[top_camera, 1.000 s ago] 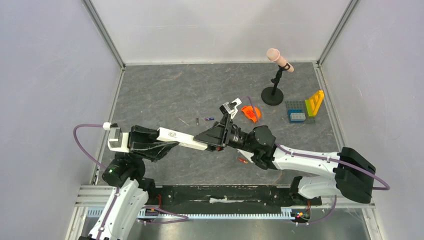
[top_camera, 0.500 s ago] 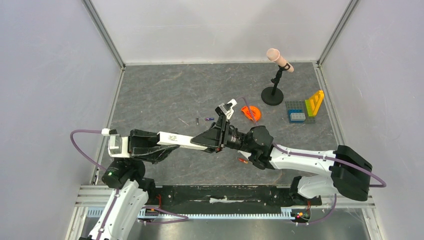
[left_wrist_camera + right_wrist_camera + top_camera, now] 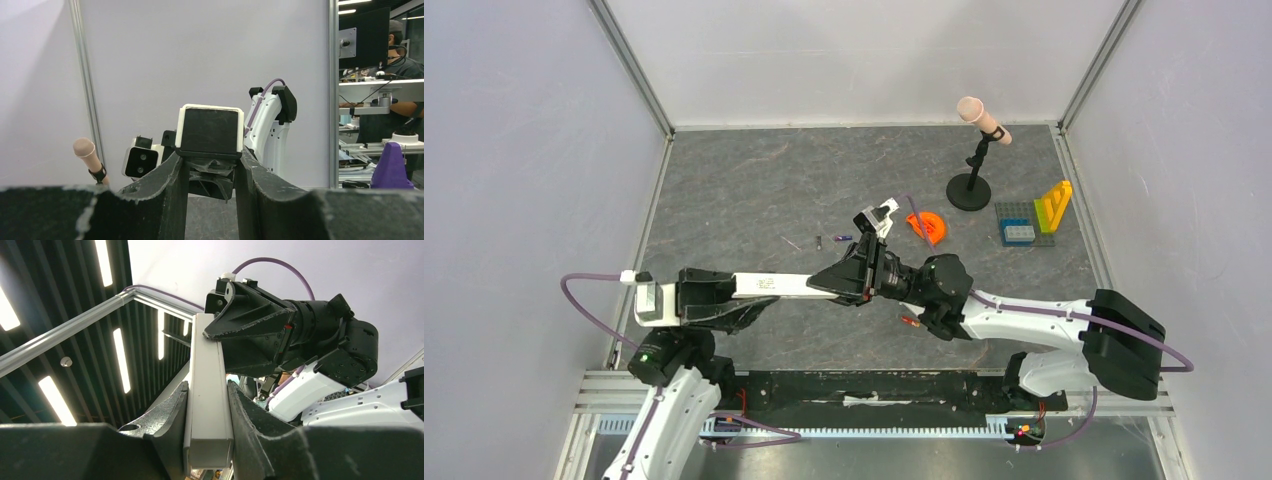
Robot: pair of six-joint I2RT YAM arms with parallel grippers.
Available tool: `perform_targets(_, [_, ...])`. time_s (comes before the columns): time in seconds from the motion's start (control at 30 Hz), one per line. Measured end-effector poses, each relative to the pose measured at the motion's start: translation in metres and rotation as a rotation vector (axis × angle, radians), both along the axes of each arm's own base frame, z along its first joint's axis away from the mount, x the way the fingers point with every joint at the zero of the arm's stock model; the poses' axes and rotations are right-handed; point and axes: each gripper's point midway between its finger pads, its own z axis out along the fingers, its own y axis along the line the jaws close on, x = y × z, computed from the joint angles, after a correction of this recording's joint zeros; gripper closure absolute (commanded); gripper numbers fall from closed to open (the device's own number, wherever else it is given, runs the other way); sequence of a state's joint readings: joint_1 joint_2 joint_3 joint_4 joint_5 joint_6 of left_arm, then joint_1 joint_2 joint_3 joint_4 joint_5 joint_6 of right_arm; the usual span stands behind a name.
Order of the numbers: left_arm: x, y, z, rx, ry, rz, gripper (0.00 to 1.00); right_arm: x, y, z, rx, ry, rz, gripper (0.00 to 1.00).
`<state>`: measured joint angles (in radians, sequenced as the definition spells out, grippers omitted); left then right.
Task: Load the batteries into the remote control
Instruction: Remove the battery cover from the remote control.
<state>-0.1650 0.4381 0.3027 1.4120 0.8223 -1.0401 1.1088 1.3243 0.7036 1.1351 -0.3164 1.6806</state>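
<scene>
The remote control (image 3: 876,220), a slim white bar, is held up off the table between both arms. My left gripper (image 3: 210,160) is shut on one end of it, whose dark face (image 3: 210,131) fills the gap above the fingers. My right gripper (image 3: 207,385) is shut on the white bar (image 3: 207,355), both fingers pressed flat against its sides. In the top view the left gripper (image 3: 862,270) and the right gripper (image 3: 886,272) meet at mid-table. Batteries lie on the table: a dark one (image 3: 819,241), a purple-blue one (image 3: 844,238) and an orange-red one (image 3: 910,321).
An orange piece (image 3: 926,225) lies just right of the remote. A microphone on a round black stand (image 3: 969,192) is at the back right, beside a grey plate with coloured bricks (image 3: 1029,225). Metal frame rails border the mat.
The right gripper's jaws have closed onto the remote. The left arm has stayed at the same height and the joined grippers shifted slightly left.
</scene>
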Motion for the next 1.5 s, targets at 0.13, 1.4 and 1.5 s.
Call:
perform_targets(0.13, [0.000,0.002,-0.002,-0.017,0.008,0.006,0.98,0.000,0.000,-0.002,-0.002,0.008,-0.003,0.78])
perform_targets(1.4, [0.021,0.006,-0.010,-0.047,0.105,0.065,0.98,0.022,-0.014,-0.072,-0.364,-0.012,-0.177,0.40])
perform_targets(1.5, [0.018,0.005,-0.012,-0.038,0.092,0.056,0.98,0.020,-0.013,-0.070,-0.351,-0.007,-0.162,0.44])
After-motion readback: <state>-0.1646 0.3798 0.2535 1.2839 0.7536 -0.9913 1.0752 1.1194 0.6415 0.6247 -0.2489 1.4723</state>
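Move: Held in both hands, the remote control spans the gap between them: its middle lies about 6 cm to the left of the right hand and level with it, and some 5 cm to the right of the left hand. Roughly 35 cm beneath the right hand are the red battery, 7 cm ahead and 18 cm to the right, and the white handset, 12 cm ahead and 19 cm to the right. The purple battery is equally low, about 27 cm ahead and 2 cm right. Letting go of the remote's right end, the right hand opens its fingers and sinks about 7 cm, easing some 2 cm forward, while its upward-slanting fingers tip down roughly 20 degrees towards level just below that end. The left hand keeps its pinch on the other end, shifting about 2.5 cm forward with a slight tilt, then easing a little back and down. ##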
